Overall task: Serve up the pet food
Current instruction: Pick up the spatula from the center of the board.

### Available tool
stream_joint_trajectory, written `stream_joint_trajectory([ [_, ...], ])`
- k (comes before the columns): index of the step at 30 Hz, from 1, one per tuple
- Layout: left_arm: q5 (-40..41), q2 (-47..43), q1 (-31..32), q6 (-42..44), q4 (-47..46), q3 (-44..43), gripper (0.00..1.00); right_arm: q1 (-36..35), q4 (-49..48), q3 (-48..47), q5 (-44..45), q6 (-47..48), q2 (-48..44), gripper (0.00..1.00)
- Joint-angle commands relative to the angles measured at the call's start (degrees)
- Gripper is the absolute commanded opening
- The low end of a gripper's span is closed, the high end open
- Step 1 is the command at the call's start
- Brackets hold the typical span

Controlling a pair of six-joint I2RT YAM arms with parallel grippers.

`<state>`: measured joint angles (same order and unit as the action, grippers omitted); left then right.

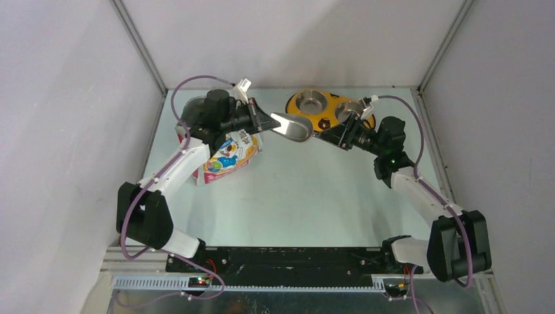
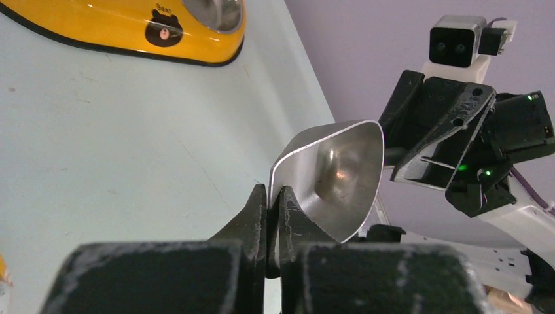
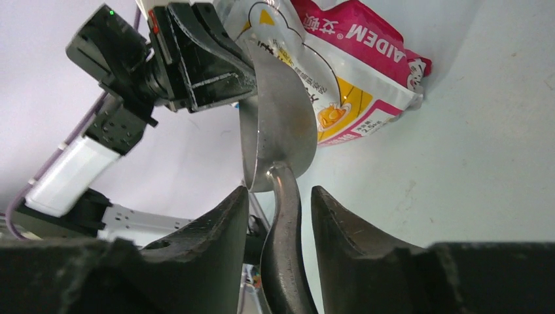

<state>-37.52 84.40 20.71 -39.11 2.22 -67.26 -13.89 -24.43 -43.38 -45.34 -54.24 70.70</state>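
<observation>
The grey metal scoop (image 1: pixel 292 127) hangs over the table between both arms, and its bowl (image 2: pixel 340 170) is empty. My left gripper (image 1: pixel 267 121) is shut on the bowl's rim (image 2: pixel 273 193). My right gripper (image 1: pixel 335 134) is open; the scoop's handle (image 3: pixel 283 216) runs between its fingers (image 3: pixel 229 222) with a gap on each side. The white-orange-pink bag (image 1: pixel 226 156) with the cartoon cat lies under the left arm, also seen behind the scoop (image 3: pixel 357 65). No loose pet food shows; it is hidden in the bag.
The yellow double-bowl feeder (image 1: pixel 325 122) with metal bowls sits at the back, just behind the right gripper, and shows at the top left of the left wrist view (image 2: pixel 118 29). Grey walls close in the table on three sides.
</observation>
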Motion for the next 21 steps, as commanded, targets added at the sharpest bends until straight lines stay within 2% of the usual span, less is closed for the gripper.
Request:
stream_joint_trajectory([
  [1, 5.8, -0.8, 3.1, 0.7, -1.3, 1.1, 0.00, -1.7, -13.2, -1.8, -1.7, -9.0, 1.4, 0.46],
  [6, 11.3, -1.1, 3.0, 0.0, 1.1, 1.3, 0.00, -1.1, -15.4, -1.8, 1.0, -10.8, 2.3, 0.57],
  [10, 13.0, -0.9, 2.1, -1.6, 1.8, 1.8, 0.00, -1.0, -17.4, -1.8, 2.0, -12.1, 3.4, 0.59],
  [21, 10.5, -4.1, -4.0, -7.4, -5.0, 5.3, 0.00, -1.5, -20.7, 1.5, 5.0, -12.2, 4.9, 0.61],
])
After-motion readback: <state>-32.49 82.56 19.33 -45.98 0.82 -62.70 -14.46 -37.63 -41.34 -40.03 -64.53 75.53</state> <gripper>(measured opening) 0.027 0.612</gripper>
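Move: The left hand already grips the rim of the spatula's scoop end. The spatula's middle is about 10 cm to that hand's right and 2 cm back, nearly level with it; the food bag is about 22 cm to its left, 3 cm farther out and 16 cm lower. From the right hand, with the handle between its fingers, the spatula's middle is about 6 cm left and 2 cm ahead, level; the bowl tray is roughly 17 cm ahead, 4 cm right and 24 cm down. The right hand finishes giving up the spatula: its fingers, already partly open around the handle, spread clearly wider while the hand shifts about 2.5 cm forward, rolling a few degrees with its left side rising, then all but stops with the handle still between the open fingers. The shut left fingers keep their pinch on the scoop's rim and carry the spatula about 2 cm left and as much down towards the food bag, easing a little forward first, as the wrist swings some 8 degrees counter-clockwise and tips slightly. ##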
